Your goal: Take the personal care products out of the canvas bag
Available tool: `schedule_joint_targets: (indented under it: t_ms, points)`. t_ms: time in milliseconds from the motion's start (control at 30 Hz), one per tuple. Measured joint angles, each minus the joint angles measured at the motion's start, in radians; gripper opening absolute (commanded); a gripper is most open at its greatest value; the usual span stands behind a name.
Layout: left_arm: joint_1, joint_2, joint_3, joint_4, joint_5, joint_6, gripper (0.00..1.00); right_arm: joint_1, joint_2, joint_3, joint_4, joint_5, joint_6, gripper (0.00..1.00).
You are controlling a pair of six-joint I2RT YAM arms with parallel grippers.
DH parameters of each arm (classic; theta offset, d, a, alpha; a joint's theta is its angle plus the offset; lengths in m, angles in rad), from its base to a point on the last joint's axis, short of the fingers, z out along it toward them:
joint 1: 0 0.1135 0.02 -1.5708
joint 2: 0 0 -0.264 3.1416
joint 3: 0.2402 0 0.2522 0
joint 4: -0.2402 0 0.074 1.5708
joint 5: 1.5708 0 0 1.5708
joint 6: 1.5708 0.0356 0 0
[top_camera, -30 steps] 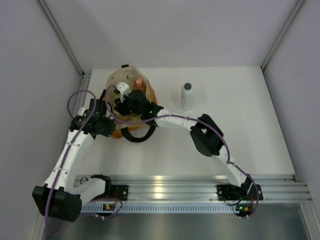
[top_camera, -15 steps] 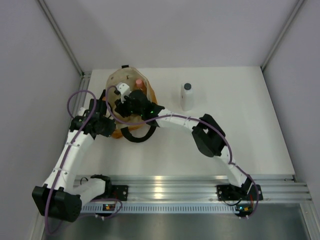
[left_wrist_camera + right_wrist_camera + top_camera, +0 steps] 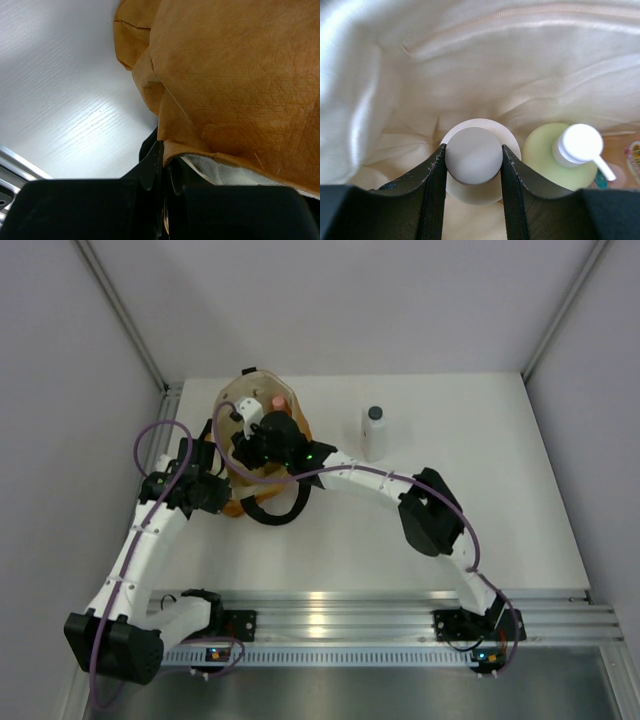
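The mustard-tan canvas bag [image 3: 237,400] stands open at the table's far left, cream lining showing. My right gripper [image 3: 473,148] is down inside it, shut on the grey cap of a beige/cream bottle [image 3: 475,167]. Beside that bottle stands a pale yellow-green bottle with a white pump [image 3: 545,152], and an orange-pink bottle [image 3: 633,156] shows at the right edge; its pink cap [image 3: 277,403] shows from above. A white bottle with a dark cap [image 3: 374,435] stands on the table to the right of the bag. My left gripper [image 3: 165,160] is shut on the canvas bag's rim [image 3: 200,150].
The bag's black strap handle [image 3: 270,512] loops on the table in front of it. Walls close in on the left, far and right sides. The right arm's elbow [image 3: 435,515] hangs over the middle of the white table [image 3: 480,510].
My right wrist has risen a little and its elbow has moved right. The left arm and the white bottle have not moved.
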Motion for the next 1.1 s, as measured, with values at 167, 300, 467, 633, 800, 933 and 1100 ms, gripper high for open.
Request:
schedule_joint_targets:
  t_ms: [167,300,467,633,800,933,1100]
  points:
    - [0.000,0.000,0.000,0.000,0.000,0.003,0.00,0.000,-0.046,0.000,-0.012,0.002,0.000,0.00]
    - [0.000,0.001,0.000,0.000,0.000,0.007,0.00,0.000,-0.083,0.003,-0.035,0.014,0.002,0.00]
    - [0.000,0.003,0.003,0.000,-0.006,0.006,0.00,0.000,-0.119,0.042,-0.090,0.024,0.005,0.00]
    - [0.000,0.010,0.006,0.000,-0.008,0.006,0.00,0.000,-0.166,0.090,-0.145,0.037,0.000,0.00]
    - [0.000,0.017,0.006,0.000,-0.008,0.006,0.00,0.000,-0.228,0.118,-0.183,0.058,-0.021,0.00]
    - [0.000,0.020,0.007,0.000,-0.009,0.006,0.00,0.000,-0.263,0.134,-0.196,0.074,-0.032,0.00]
    - [0.000,0.023,0.015,-0.001,-0.009,0.006,0.00,-0.001,-0.306,0.155,-0.230,0.089,-0.040,0.00]
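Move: The right hand, down inside the canvas bag, already grips the cream bottle by its round cap. The free table it can be taken to lies by the white bottle already out, some 29 cm to the right, 12 cm ahead and 10 cm lower. Beside the hand in the bag are the pump bottle, about 5 cm ahead and 5 cm right, and the pink-capped bottle, 12 cm ahead and 8 cm right. From the left hand the white bottle is roughly 23 cm ahead, 31 cm right. Keeping its pinch on the cap, the right hand draws the cream bottle up out of the bag, rising about 21 cm and gathering speed, while drifting some 7 cm to the right and tipping the fingers up towards level by 10 to 15 degrees. The left hand keeps the bag's rim pinched and stays put. ##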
